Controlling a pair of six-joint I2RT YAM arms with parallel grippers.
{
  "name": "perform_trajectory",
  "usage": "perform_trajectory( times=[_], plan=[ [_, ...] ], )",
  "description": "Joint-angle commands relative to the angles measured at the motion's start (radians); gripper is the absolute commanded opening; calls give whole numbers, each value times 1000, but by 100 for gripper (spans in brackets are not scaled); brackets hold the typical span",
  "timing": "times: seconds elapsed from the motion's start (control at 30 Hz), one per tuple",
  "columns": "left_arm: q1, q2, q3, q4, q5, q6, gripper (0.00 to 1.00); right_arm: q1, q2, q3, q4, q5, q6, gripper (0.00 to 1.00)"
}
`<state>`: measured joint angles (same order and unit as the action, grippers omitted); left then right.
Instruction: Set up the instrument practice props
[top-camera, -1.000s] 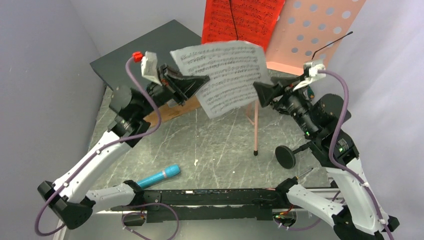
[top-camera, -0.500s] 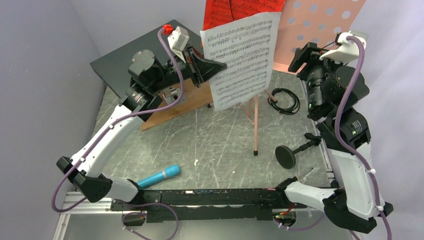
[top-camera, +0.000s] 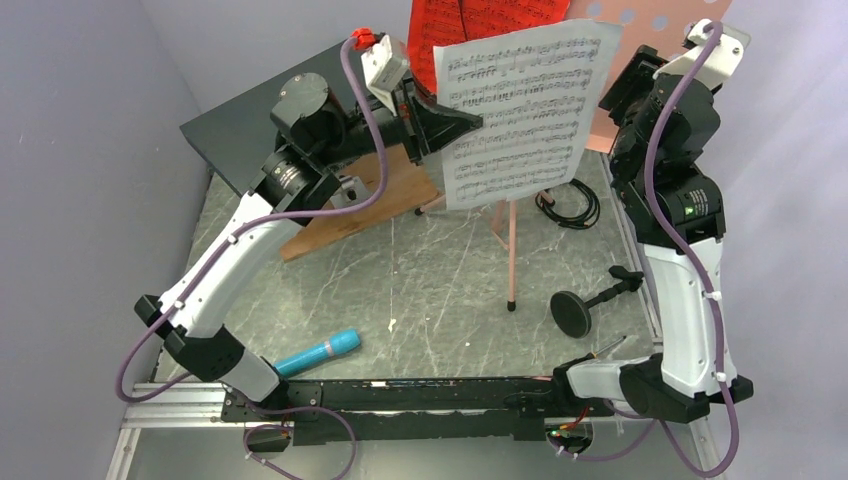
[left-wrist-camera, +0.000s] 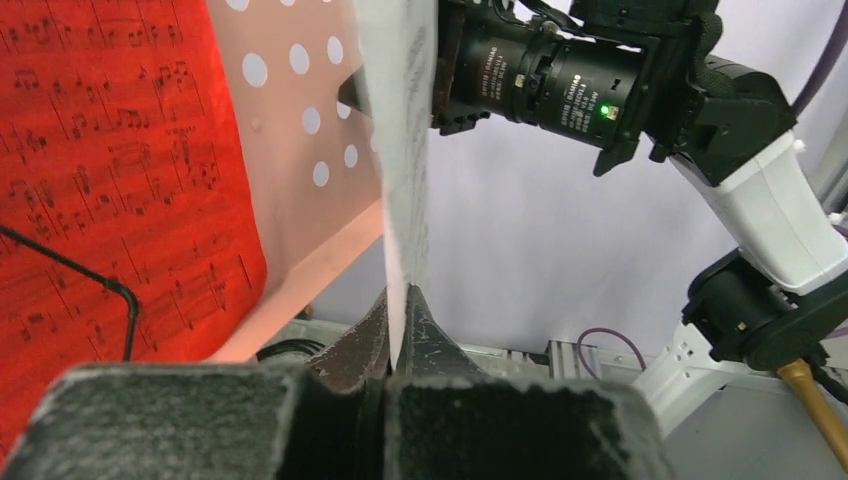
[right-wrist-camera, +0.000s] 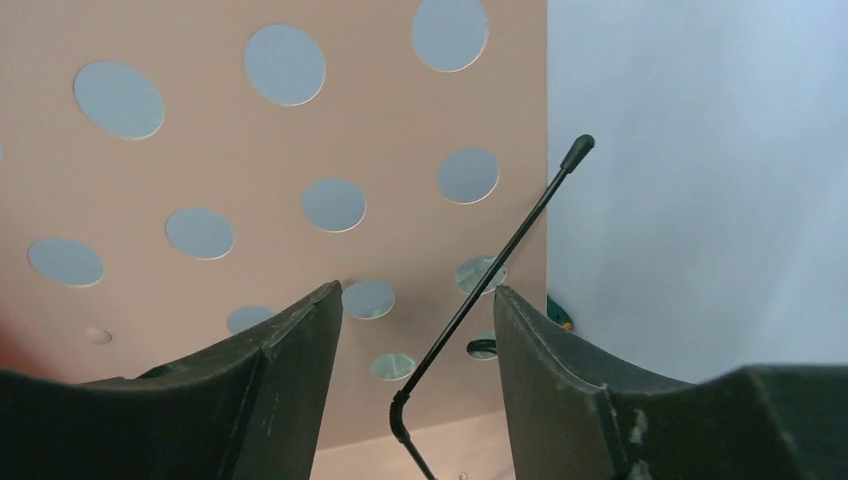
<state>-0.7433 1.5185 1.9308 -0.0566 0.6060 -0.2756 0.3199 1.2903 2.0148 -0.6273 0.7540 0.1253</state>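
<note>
My left gripper (top-camera: 455, 125) is shut on the left edge of a white sheet-music page (top-camera: 520, 110) and holds it upright in front of the salmon-pink music stand (top-camera: 512, 255). In the left wrist view the page (left-wrist-camera: 400, 150) runs edge-on out of the closed gripper (left-wrist-camera: 405, 300). A red page (top-camera: 470, 25) rests on the stand's perforated desk (left-wrist-camera: 300, 150). My right gripper (right-wrist-camera: 415, 320) is open just before the desk (right-wrist-camera: 300, 130). The desk's thin black retainer wire (right-wrist-camera: 500, 270) passes between its fingers untouched. The cyan microphone (top-camera: 318, 353) and the black mic stand (top-camera: 572, 313) lie on the table.
A dark grey flat panel (top-camera: 250, 120) sits at the back left, with a wooden board (top-camera: 340, 215) in front of it under my left arm. A coiled black cable (top-camera: 570, 205) lies by the stand's legs. Walls close in on the left, right and behind.
My right gripper has let go of the white page and risen to the stand's desk. My left gripper has carried the page up and to the right, against the stand.
</note>
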Motion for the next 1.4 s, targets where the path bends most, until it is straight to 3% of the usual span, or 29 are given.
perform_trajectory(
  times=[0.0,0.4,0.93,1.13,1.37],
  plan=[
    [-5,55,132,-61,-6,86,0,-23,-28,-8,39,-10,55,58],
    [-3,156,301,-71,-98,157,0,-109,-16,-101,106,-132,126,46],
    [-2,290,459,29,-93,104,0,-113,-132,-301,335,-212,99,0],
    [-4,341,550,49,-94,125,0,-114,-169,-360,412,-236,93,0],
    [-4,328,547,109,-105,169,0,-113,-192,-392,464,-253,63,0]
  ],
)
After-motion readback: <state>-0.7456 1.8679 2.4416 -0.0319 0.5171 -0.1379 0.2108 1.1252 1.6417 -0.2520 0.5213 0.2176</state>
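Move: Left of the wire clip on the bare right part of the stand, the left hand's white sheet is to go; the middle of that part lies about 10 cm ahead of this hand, 17 cm right and 4 cm up, with the red sheet about 11 cm ahead, 3 cm right and 3 cm up. From the right hand, the clip is about 2 cm ahead and 1 cm right, the held white sheet's middle roughly 13 cm left and 4 cm back. Lifting and reaching forward about 6 cm each way, and drifting 3 cm right, the left hand carries the white sheet, still pinched at its left edge, towards the stand. The right hand first eases 2 cm forward, slightly right and down, closes its open fingers on the wire clip, then draws back about 1 cm, its fingertips tilting up some 10 degrees. ##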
